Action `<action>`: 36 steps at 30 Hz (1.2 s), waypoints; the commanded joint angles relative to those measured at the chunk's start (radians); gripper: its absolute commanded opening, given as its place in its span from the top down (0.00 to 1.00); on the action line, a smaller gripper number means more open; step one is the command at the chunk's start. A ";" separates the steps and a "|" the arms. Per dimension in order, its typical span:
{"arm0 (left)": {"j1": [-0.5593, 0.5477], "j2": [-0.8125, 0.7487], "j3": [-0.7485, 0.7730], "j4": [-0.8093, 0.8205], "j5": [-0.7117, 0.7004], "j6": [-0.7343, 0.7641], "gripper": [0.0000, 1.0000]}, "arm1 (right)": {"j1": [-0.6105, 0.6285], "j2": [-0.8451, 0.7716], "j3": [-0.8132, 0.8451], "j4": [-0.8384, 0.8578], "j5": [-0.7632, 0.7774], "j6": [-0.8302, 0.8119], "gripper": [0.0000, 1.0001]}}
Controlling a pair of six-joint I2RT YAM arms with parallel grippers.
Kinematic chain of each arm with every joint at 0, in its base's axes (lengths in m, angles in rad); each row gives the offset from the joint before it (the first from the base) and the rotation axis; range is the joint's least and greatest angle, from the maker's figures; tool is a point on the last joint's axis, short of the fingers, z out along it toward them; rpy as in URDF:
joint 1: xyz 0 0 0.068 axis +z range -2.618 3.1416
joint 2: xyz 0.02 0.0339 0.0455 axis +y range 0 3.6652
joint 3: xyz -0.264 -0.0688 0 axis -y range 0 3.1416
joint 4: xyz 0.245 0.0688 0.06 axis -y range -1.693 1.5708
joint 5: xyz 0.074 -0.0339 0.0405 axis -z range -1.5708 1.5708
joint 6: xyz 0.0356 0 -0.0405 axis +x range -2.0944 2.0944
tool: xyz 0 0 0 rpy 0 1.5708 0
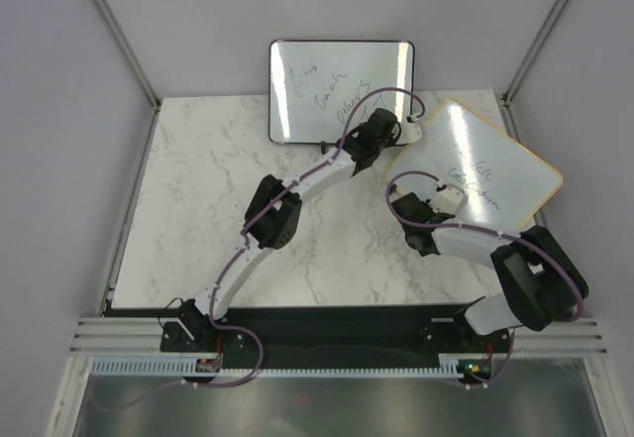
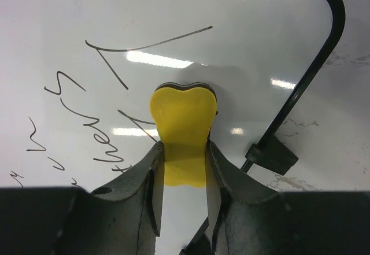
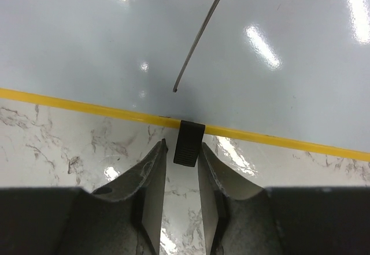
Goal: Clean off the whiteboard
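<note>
The whiteboard (image 1: 485, 164) with the light tan frame lies tilted at the right of the table, with handwriting on it. In the right wrist view its yellow-looking frame edge (image 3: 87, 107) crosses the picture, and a small black foot (image 3: 189, 143) sticks out from it. My right gripper (image 3: 180, 151) is at that edge, narrowly open, and the foot stands between its fingertips. Seen from above, the right gripper (image 1: 431, 197) is at the board's near-left edge. My left gripper (image 2: 184, 151) is shut on a yellow eraser (image 2: 182, 113), which rests on the black-framed board's white surface.
A black-framed whiteboard (image 1: 342, 90) with writing stands at the back centre. Its frame corner (image 2: 329, 47) and a black foot (image 2: 272, 156) show in the left wrist view. The left gripper (image 1: 388, 125) is over its lower right corner. White marble tabletop (image 1: 198, 209) lies to the left.
</note>
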 commanded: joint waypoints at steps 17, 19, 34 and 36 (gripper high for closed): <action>-0.002 -0.082 -0.024 0.001 -0.003 -0.017 0.98 | 0.020 -0.027 0.002 -0.067 -0.137 -0.014 0.45; -0.001 -0.085 -0.027 0.001 -0.006 -0.015 0.98 | 0.024 -0.032 0.009 -0.083 -0.152 -0.003 0.39; 0.016 -0.106 -0.035 -0.001 -0.029 -0.021 0.98 | 0.055 -0.190 0.175 -0.355 -0.402 -0.169 0.20; 0.019 -0.106 -0.035 -0.004 -0.035 -0.022 0.98 | 0.048 -0.205 0.245 -0.385 -0.433 -0.222 0.17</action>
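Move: The right hand's slightly opened fingers still straddle a black clip on the near edge of the yellow-framed board, less than 1 cm below. The black-framed board's right clip lies about 21 cm ahead, 14 cm left and 2 cm up from that hand. The left hand holds the yellow sponge by that board's lower right corner: the written "77" lies roughly 4 cm right, 3 cm ahead and 1 cm up; that board's right clip is about 4 cm back, 2 cm left and 5 cm lower. The right hand spreads its already loosened fingers wide, creeping left at first, then draws away from the yellow-framed board's clip, about 6 cm left and 3.5 cm back over the bare table, before rising some 3.5 cm near the end as the wrist swings roughly 25 degrees, partly counter-clockwise. The left hand keeps the yellow sponge pinched and, after waiting, eases it about 1.5 cm down towards the black-framed board's lower edge and then 1 cm left. ##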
